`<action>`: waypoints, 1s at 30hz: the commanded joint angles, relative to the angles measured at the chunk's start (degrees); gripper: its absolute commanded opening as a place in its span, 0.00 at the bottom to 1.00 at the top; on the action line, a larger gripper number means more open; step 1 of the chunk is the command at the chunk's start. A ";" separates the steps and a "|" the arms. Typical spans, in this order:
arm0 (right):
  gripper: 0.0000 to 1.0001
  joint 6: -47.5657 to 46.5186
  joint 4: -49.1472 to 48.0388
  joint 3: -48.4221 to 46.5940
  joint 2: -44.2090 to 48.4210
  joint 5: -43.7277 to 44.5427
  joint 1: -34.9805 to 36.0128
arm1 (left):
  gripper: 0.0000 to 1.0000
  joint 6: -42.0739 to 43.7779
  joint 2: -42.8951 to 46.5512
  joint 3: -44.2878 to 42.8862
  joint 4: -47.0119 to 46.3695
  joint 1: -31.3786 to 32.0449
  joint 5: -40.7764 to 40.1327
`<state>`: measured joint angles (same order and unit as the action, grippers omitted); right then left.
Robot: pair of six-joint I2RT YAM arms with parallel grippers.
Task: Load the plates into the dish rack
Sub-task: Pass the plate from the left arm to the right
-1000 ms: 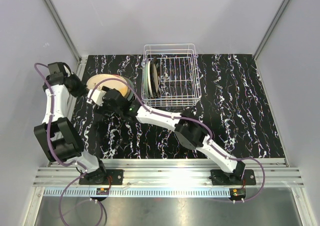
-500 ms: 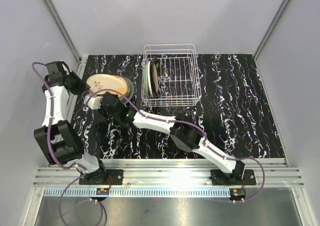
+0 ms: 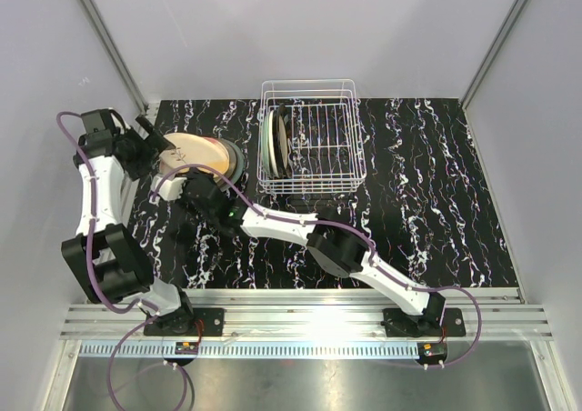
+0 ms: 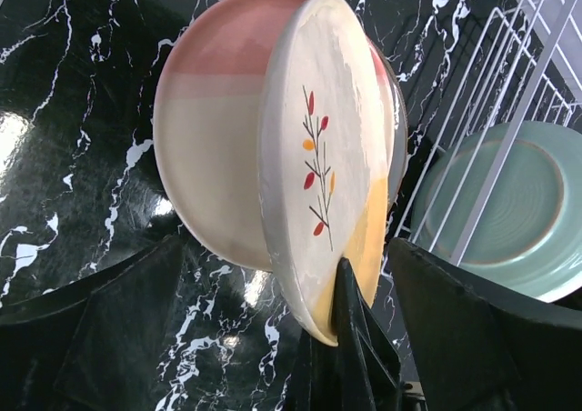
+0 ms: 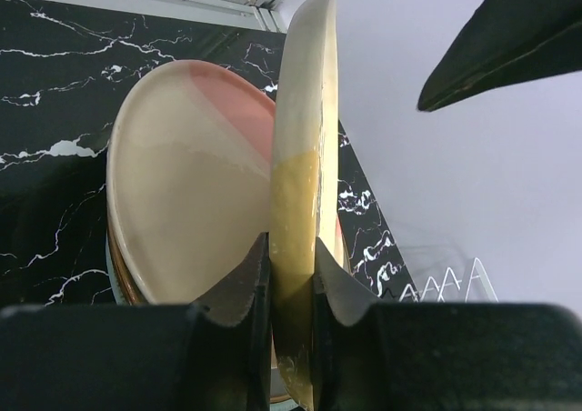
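Note:
A cream plate with a leaf motif (image 4: 318, 138) stands tilted on edge above the stack of plates (image 3: 227, 156) at the table's left. My right gripper (image 5: 293, 247) is shut on its yellowish lower rim (image 5: 296, 202), one finger on each face. My left gripper (image 4: 284, 247) hangs open around the plate's far side, its fingers (image 4: 118, 338) clear of the rim. Under the lifted plate lies a pink and cream plate (image 4: 214, 147). The dish rack (image 3: 314, 143) stands just to the right, with a pale green plate (image 4: 514, 211) and other plates (image 3: 273, 143) upright at its left end.
The left wall and its metal rail (image 3: 109, 38) run close behind the left arm (image 3: 95, 184). The right arm (image 3: 291, 225) stretches across the table's front towards the stack. The rack's wire wall (image 4: 518, 93) is close to the lifted plate's right side.
My right gripper closed on the leaf plate's near rim. My left gripper, shut a second ago, sprang open. The plate stays tilted up off the stack.

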<state>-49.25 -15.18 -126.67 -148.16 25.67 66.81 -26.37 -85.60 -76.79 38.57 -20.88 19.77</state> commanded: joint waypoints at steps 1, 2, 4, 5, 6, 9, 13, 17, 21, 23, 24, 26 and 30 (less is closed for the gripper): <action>0.00 2.41 -6.18 0.63 4.63 0.96 1.13 | 0.99 -0.17 2.11 -4.85 0.54 -0.91 0.53; 0.00 2.50 -6.53 1.33 5.68 0.87 1.22 | 0.99 -0.09 2.19 -5.29 0.72 -0.91 0.53; 0.00 3.20 -6.79 1.95 6.82 0.78 1.13 | 0.99 0.09 2.11 -6.87 2.12 -1.26 -0.08; 0.00 3.72 -6.62 1.61 7.61 0.78 1.22 | 0.99 0.09 2.45 -6.96 2.13 -1.35 -0.52; 0.00 4.08 -6.36 1.43 8.06 0.87 1.13 | 0.99 0.00 2.81 -6.88 1.95 -1.61 -0.78; 0.00 5.39 -6.00 1.69 9.90 1.49 1.22 | 0.99 -0.44 3.95 -6.96 1.69 -2.67 -0.70; 0.00 7.24 -6.26 3.27 14.11 2.10 1.57 | 0.99 0.00 5.09 -7.40 1.42 -4.68 -1.84; 0.00 10.83 -6.01 4.76 17.72 2.01 1.57 | 0.99 -0.52 5.97 -6.18 0.11 -5.39 -0.87; 0.00 14.09 -5.04 6.70 21.67 1.75 1.57 | 0.99 -0.09 6.85 -4.16 -1.30 -5.31 -2.36; 0.00 16.72 -3.20 7.66 23.78 1.31 1.49 | 0.99 0.44 6.07 -3.89 -0.51 -5.39 -3.33; 0.00 17.52 -2.75 8.10 24.58 1.14 1.49 | 0.99 0.79 5.71 -3.98 -0.16 -5.39 -3.68; 0.00 19.79 -1.62 9.07 26.59 1.13 1.57 | 0.99 0.88 6.06 -3.19 -0.77 -5.31 -4.30; 0.00 24.28 0.59 11.09 30.20 1.40 1.49 | 0.99 0.53 8.16 -0.21 -3.23 -5.39 -3.96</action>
<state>-29.41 -7.97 -115.04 -127.61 25.93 67.83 -26.52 -80.36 -78.91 38.98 -26.15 16.45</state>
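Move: Off the left hand's open fingers, the yellow-edged plate has its middle about 8 cm to the right, 4 cm back and 3 cm lower. The right hand already pinches it by its near, yellow rim; from there the dish rack's middle is roughly 30 cm to the right, 7 cm ahead and 9 cm lower, the racked plates about 21 cm right and 8 cm ahead. The plate stack lies some 10 cm below, 4 cm ahead and 2 cm left. Drawing the plate up and clear of the stack, the right arm keeps its pinch on the rim and, slow at first then faster, rises about 10 cm while backing off and shifting right some 4 cm each, rolling the hand about 20 degrees, left side up. The left hand, fingers staying wide open, withdraws from the plate upward and to the left, about 4 cm each way. ##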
